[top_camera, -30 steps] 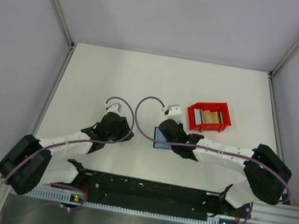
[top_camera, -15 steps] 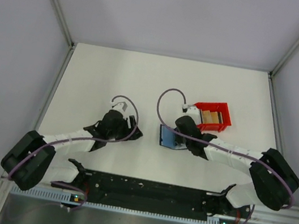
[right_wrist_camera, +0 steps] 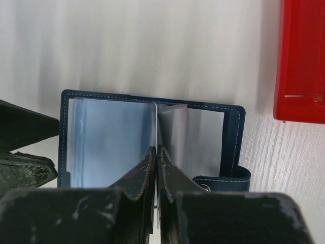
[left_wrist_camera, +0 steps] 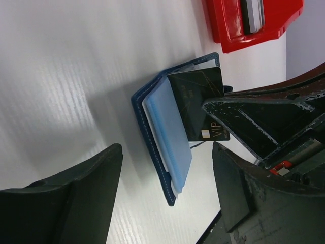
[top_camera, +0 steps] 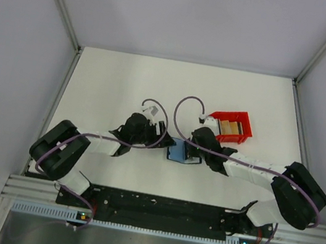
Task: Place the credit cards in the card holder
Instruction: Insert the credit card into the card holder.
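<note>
The card holder (top_camera: 175,152) lies open on the table, a navy case with light blue pockets (left_wrist_camera: 170,137). My right gripper (right_wrist_camera: 156,152) is shut on a dark credit card (left_wrist_camera: 195,99) printed "VIP". It holds the card on edge over the holder's middle fold (right_wrist_camera: 101,132). The card's lower end sits among the pocket leaves. My left gripper (left_wrist_camera: 167,193) is open just left of the holder, its fingers (left_wrist_camera: 76,203) apart with nothing between them. More credit cards (top_camera: 229,128), tan and white, lie in the red bin.
The red bin (top_camera: 241,124) stands close behind and to the right of the holder (right_wrist_camera: 299,61). Both arms meet near the table's middle. The holder's snap strap (right_wrist_camera: 226,178) sticks out on its right side.
My left arm has swung right up to the card holder and its jaws have opened wider. My right gripper tilted a second ago and has since held still with the card.
</note>
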Motion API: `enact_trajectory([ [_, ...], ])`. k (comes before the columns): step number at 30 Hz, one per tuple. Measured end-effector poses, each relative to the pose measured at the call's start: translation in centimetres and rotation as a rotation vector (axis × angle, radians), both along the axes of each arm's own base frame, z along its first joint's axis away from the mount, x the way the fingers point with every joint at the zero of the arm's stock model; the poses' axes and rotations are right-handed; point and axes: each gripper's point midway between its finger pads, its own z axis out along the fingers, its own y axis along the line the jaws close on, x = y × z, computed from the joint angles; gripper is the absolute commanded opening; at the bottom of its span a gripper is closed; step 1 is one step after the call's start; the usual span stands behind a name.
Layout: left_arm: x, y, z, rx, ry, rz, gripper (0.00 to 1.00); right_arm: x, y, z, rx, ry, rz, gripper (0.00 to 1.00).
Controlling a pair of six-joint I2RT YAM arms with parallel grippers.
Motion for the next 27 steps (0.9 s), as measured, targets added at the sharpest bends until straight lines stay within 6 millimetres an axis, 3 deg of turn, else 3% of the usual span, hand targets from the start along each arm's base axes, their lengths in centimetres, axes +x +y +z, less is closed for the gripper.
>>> enact_trajectory([
  [1, 0.0, -0.4, -0.1, -0.008, 0.006, -0.008, 0.69, 0.0, 0.0, 0.0, 0.006, 0.000, 0.000, 0.00],
  [9, -0.5, -1.4, -0.9, -0.030, 0.047, -0.036, 0.05, 0.1, 0.2, -0.1, 0.039, 0.010, 0.002, 0.00],
  [10, -0.5, -1.4, -1.0, -0.028, 0.049, -0.038, 0.00, 0.1, 0.2, -0.1, 0.045, 0.013, 0.003, 0.00],
  [17, -0.4, -1.0, -1.7, 0.026, 0.055, -0.041, 0.00, 0.1, -0.6, 0.1, 0.067, 0.033, -0.014, 0.00],
  [27, -1.2, 0.7, -0.2, 0.125, 0.063, -0.018, 0.00, 0.6, -0.9, 4.2, 0.078, -0.023, -0.001, 0.00],
])
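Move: The open card holder's middle lies about 5 cm to the right of the left hand, 2 cm back and 4 cm below. From the right hand, which already holds the black credit card down between the holder's leaves, that middle is roughly 1 cm ahead, 1 cm left and 3 cm below. The red box stands some 11 cm ahead of the right hand and 12 cm to its right, about 4 cm lower. The left hand eases some 1.5 cm right while sinking about 2 cm and shuts its open fingers on the card holder's left edge, pinching it, then draws it some 2 cm left and comes back up. The right hand, fingers still shut on the credit card, first holds nearly still, then shifts about 1 cm right and rises some 4 cm, taking the card up and away from the holder's leaves. ##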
